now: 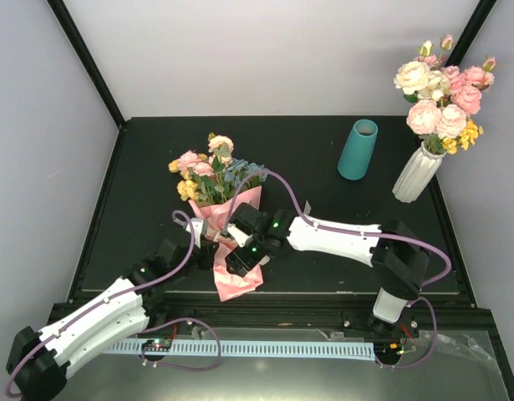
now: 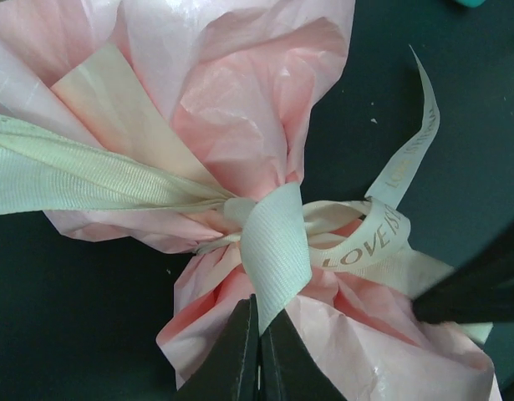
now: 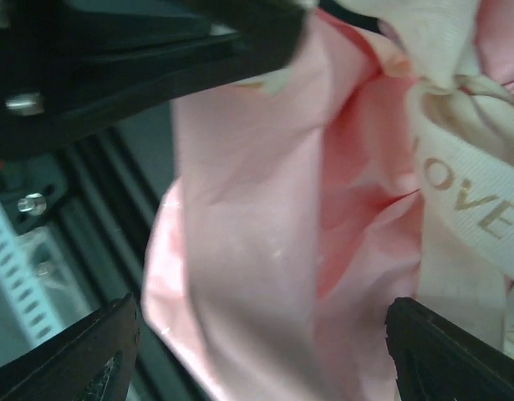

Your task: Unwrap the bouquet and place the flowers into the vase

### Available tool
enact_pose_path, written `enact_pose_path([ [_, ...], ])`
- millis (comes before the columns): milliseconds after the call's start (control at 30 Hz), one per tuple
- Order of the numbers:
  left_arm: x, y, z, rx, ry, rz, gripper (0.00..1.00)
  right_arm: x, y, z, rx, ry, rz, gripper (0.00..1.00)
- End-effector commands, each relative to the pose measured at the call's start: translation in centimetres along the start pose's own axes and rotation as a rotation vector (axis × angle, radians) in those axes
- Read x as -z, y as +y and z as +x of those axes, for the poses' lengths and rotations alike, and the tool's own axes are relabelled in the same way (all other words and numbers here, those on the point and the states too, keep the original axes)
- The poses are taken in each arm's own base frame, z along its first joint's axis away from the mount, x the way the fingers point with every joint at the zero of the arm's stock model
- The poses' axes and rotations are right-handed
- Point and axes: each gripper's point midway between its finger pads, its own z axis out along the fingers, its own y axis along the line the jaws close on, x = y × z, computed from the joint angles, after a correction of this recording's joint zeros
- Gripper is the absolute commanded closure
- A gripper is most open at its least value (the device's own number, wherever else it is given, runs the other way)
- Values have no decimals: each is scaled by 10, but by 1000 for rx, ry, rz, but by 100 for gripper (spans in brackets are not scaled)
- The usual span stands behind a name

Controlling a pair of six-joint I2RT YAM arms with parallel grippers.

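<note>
The bouquet (image 1: 213, 180) lies on the black table, its pink, yellow and blue flowers (image 1: 203, 169) pointing away and its pink paper (image 1: 236, 280) toward the arms. In the left wrist view my left gripper (image 2: 259, 334) is shut on a loop of the cream ribbon (image 2: 277, 246) at the knot. Seen from above, the left gripper (image 1: 206, 251) sits at the wrap's left side. My right gripper (image 3: 265, 359) is open, its fingers (image 3: 445, 355) straddling the paper's lower end (image 3: 257, 251) without pinching it. The teal vase (image 1: 358, 150) stands upright at the back right.
A white ribbed vase (image 1: 417, 174) with bigger pink and cream roses (image 1: 440, 92) stands right of the teal one. The table's near edge and a metal rail (image 1: 282, 322) lie just below the paper. The left arm's black body (image 3: 139, 50) crowds the right wrist view.
</note>
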Motion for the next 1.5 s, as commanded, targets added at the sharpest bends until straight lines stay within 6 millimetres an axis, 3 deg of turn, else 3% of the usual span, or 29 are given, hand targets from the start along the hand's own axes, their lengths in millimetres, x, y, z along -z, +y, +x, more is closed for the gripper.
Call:
enact_pose_path([
  [0,7,-12,-7,1,8,31,98,-13,-20,-16,5,-47,116,19],
  [100,9,-13,-9,2,3,35,98,-21,-27,-15,10,-35,153,27],
  [267,12,-13,-13,-1,-7,28,98,-23,-36,-9,-6,-28,195,69],
  [400,18,-12,-20,-18,-12,-5,98,-9,-60,-7,-42,-21,338,95],
  [433,20,-10,-24,-29,-12,-26,98,-5,-69,-5,-62,-13,381,98],
  [600,42,4,-43,-67,-56,-150,98,10,-118,12,-233,16,448,98],
  [700,55,12,-54,-69,-117,-190,98,21,-136,20,-299,13,459,98],
  [1100,110,25,-105,-73,-247,-321,98,27,-156,44,-376,41,501,98],
  [1300,134,18,-133,-89,-291,-335,98,25,-163,55,-397,57,521,98],
  [1467,138,18,-133,-60,-271,-345,98,29,-173,59,-411,54,550,98],
])
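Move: The pink wrapping's gathered part below the ribbon knot lies about 3 cm ahead of the open right hand and some 4 cm below it. The knot is roughly 8 cm ahead of that hand, 3 cm to its left and 4 cm below; the flower heads are about 24 cm ahead and 7 cm left, slightly below. From the left hand, already pinching a ribbon end, the knot lies some 2 cm ahead, 4 cm right and 3 cm below. The wrapping's gathered tail is pinched by the right fingers, which sink and reach forward about 3 cm, shut on the paper, then drag it forward and right, the wrist turning some 25 degrees clockwise, before holding there. The ribbon end, still gripped by the left fingers, is drawn up about 12 cm and some 7 cm left, away from the right hand. ##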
